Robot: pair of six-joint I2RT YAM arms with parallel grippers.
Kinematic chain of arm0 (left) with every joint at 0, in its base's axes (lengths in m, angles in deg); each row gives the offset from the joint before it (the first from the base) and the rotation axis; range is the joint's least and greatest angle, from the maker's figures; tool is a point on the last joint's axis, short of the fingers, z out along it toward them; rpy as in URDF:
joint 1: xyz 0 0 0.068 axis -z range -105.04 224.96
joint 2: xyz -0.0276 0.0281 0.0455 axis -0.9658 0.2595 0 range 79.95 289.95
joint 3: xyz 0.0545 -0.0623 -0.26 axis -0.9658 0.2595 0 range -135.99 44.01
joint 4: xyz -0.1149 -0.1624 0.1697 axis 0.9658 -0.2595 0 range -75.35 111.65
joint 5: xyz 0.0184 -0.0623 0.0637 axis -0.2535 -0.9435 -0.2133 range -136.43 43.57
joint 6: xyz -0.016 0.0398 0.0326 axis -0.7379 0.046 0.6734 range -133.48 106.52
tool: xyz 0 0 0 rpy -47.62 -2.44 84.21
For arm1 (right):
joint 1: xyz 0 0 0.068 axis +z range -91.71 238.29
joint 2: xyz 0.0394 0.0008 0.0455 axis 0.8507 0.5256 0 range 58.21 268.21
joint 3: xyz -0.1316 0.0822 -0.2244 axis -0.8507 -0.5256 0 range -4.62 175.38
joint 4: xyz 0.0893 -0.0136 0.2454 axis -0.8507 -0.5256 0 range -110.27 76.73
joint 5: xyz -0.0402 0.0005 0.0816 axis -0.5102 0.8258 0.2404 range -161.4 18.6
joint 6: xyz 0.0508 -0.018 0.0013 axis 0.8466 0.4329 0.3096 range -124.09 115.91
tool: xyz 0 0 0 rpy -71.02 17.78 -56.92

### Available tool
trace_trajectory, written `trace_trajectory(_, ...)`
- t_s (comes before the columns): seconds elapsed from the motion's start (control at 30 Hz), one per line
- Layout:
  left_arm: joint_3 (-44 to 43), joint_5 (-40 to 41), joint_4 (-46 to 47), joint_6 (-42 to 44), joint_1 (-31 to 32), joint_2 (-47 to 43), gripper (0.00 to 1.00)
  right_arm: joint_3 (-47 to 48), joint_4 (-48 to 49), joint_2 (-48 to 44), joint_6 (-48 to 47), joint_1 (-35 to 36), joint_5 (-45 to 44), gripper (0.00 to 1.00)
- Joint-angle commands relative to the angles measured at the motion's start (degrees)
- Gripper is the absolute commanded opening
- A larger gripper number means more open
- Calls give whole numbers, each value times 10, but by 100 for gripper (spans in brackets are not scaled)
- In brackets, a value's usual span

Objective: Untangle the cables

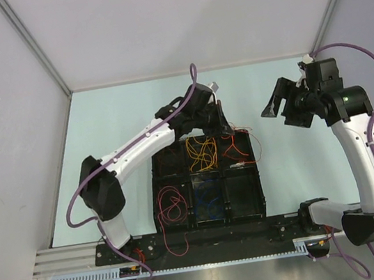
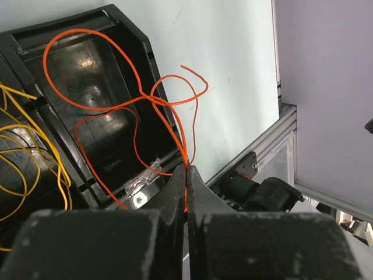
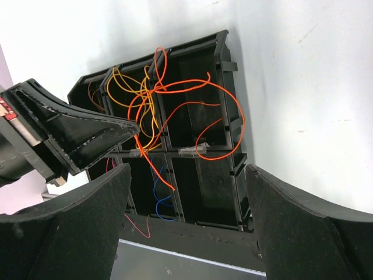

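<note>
A thin orange-red cable [image 2: 185, 149] is pinched between the jaws of my left gripper [image 2: 187, 170], which is shut on it. From there it runs in loops over the back right compartment of the black tray [image 2: 119, 16]. In the top view the left gripper [image 1: 222, 120] hangs over the tray's back edge. A yellow-orange cable [image 1: 203, 153] lies in the back middle compartment, beside the orange-red one [image 3: 240, 137]. A dark blue cable [image 1: 210, 203] and a crimson cable [image 1: 171, 209] lie at the front. My right gripper [image 1: 280, 113] is open and empty, right of the tray.
The black tray [image 1: 256, 172] has several compartments and sits mid-table in front of the arm bases. Two clear tape strips [image 3: 193, 151] sit on its dividers. A metal rail [image 1: 192, 266] runs along the near edge. Grey walls enclose the pale green table [image 1: 114, 123].
</note>
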Motion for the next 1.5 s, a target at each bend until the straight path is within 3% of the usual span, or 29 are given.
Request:
trace_trajectory(0.0,-39,15,-4,25,15,5,0,-6,5,-17,-3,-2,12,84)
trace_trajectory(0.17,-162,31,-113,57,27,97,0,-11,5,-13,-6,-2,13,84)
trace_trajectory(0.33,-228,32,-171,84,45,159,0,-16,2,-2,-7,-2,4,84)
trace_trajectory(0.9,-173,36,-258,54,38,97,0,-15,10,18,-8,-2,11,84)
trace_trajectory(1.37,-259,11,-243,59,14,189,0,-16,6,25,-9,-2,18,84)
trace_trajectory(1.47,-279,3,-243,64,3,222,6,-17,0,31,-9,-2,14,84)
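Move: The left hand holds the orange-red cable above the tray. The far-right compartment it goes to has its middle about 8 cm ahead, 4 cm to the right and 18 cm below. Yellow cables fill the compartment some 12 cm left of that one, at the same reach. The clear plastic piece lies about 2 cm ahead and 4 cm right, 15 cm down. From the right hand, the far-right compartment is roughly 10 cm ahead, 11 cm left and 27 cm below. Still pinching the orange-red cable in shut fingers, the left hand lowers it towards the far-right compartment, some 6 cm in all. It first swings about 4 cm right, then drops while easing back and to the left, and finally comes forward again by roughly 3 cm. The fingers tip nearly 20 degrees more steeply downwards. The open right hand just sinks about 2 cm. ##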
